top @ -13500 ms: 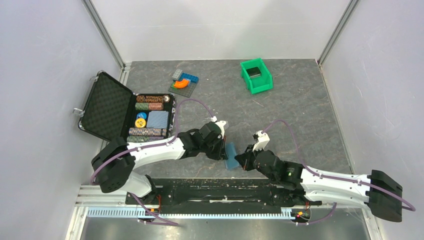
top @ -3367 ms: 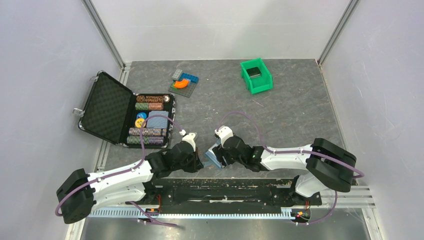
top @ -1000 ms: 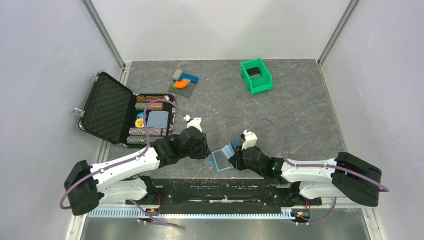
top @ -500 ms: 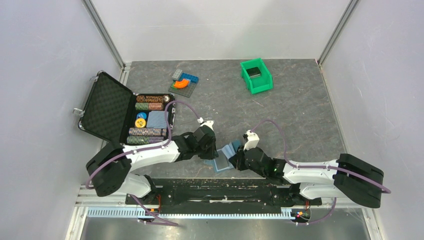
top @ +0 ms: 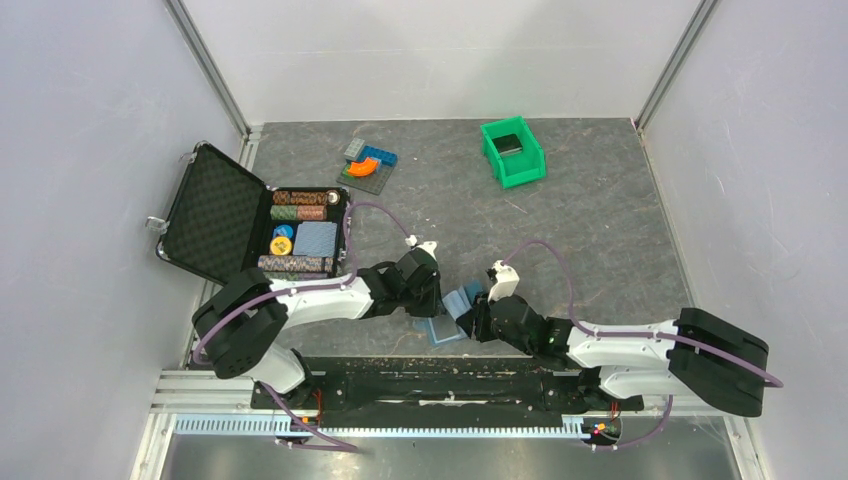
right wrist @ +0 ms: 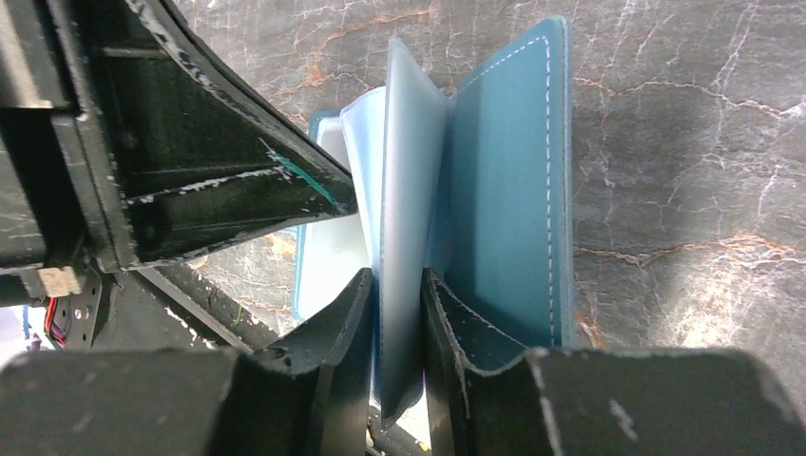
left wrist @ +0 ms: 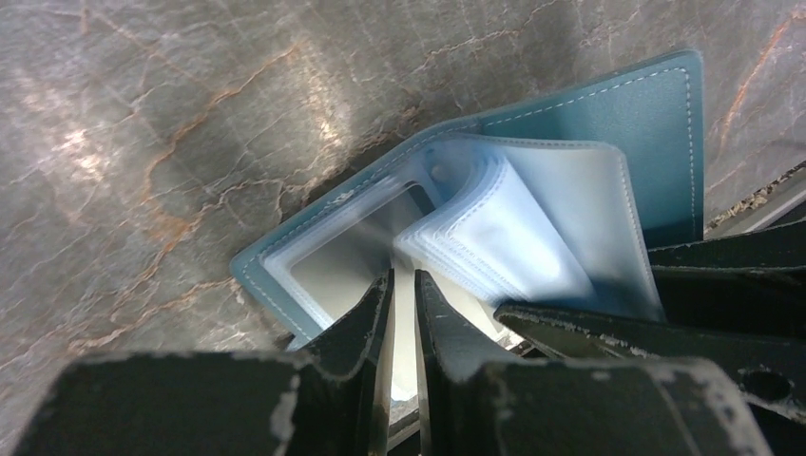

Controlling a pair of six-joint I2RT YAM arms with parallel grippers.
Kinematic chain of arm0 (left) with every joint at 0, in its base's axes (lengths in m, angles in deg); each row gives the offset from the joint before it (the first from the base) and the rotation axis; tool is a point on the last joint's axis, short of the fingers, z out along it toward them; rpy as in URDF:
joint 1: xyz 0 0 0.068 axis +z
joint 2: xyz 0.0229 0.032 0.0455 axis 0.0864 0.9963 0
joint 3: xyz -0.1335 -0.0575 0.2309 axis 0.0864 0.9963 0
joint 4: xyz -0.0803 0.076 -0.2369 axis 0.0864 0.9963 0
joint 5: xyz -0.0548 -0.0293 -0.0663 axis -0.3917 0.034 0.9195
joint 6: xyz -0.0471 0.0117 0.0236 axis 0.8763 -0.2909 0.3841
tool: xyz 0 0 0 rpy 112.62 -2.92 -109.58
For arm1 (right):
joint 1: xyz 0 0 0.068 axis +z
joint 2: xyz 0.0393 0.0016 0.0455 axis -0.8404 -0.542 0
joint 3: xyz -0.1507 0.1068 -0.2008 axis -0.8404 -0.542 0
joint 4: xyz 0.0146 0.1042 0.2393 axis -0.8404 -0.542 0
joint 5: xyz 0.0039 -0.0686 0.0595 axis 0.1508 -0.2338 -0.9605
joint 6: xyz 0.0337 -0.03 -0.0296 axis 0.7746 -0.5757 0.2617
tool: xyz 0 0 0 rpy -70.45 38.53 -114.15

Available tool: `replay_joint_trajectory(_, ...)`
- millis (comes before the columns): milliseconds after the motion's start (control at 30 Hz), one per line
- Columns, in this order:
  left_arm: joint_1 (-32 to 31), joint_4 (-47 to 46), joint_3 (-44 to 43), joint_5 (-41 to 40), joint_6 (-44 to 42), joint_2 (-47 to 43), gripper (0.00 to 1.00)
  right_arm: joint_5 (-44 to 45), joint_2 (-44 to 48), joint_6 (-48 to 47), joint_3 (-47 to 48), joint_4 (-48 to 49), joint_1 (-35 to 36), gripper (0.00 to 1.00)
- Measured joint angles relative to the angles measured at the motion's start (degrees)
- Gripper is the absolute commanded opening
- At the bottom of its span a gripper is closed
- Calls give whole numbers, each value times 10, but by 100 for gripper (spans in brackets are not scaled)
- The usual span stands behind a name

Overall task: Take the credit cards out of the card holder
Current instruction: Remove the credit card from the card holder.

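The card holder (top: 450, 315) lies open near the table's front edge, between both grippers. Its teal cover (left wrist: 618, 123) is spread flat and its clear sleeves (left wrist: 513, 228) curl up from the spine. My left gripper (left wrist: 404, 285) is almost closed over the lower half, and pale sleeve material fills the narrow slit between its fingers. My right gripper (right wrist: 397, 285) is part open around an upright bundle of sleeves (right wrist: 409, 171), beside the teal cover (right wrist: 504, 190). A left finger (right wrist: 238, 180) reaches in from the left of the right wrist view. The credit cards are hidden.
An open black case (top: 215, 225) with poker chips (top: 300, 235) stands at the left. Toy bricks (top: 368, 165) lie at the back. A green bin (top: 513, 152) at the back right holds a dark flat thing. The arms' base rail (top: 430, 375) runs just below the card holder.
My left arm has swung right and in onto the card holder, and its jaws have narrowed. The right gripper has stayed at the sleeves, and the card holder has barely shifted.
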Motion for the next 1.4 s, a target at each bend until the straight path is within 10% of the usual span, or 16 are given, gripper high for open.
replay_joint_trajectory(1033,0,-85,-15,83,-3,21,20,66,101,-20,9,-118,0,81)
replay_joint_trajectory(1400,0,-115,-54,105,-5,76,21,108,183,-52,47,-223,0,86)
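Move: The card holder lies open, with its pale plastic sleeves standing up about 4 cm to the right of the left fingertips and some 1 cm farther out, at about their height. The exposed card pocket sits roughly 1 cm right, 2 cm back and 2 cm below that hand, and the blue cover flap 6 cm right and 5 cm ahead. The right hand has the same sleeves between its fingers, their middle about 2 cm ahead and 1 cm left. The left hand, its fingers kept almost shut, pushes about 6 cm to the right with its tips against the near-left face of the sleeves, rising some 2 cm while the fingers tip outward to the right by 10 to 15 degrees. The right hand opens wide to let go of the sleeves and then backs off, going up about 5 cm and right about 4 cm with a little forward, so that its spread fingers end above and on either side of them. ##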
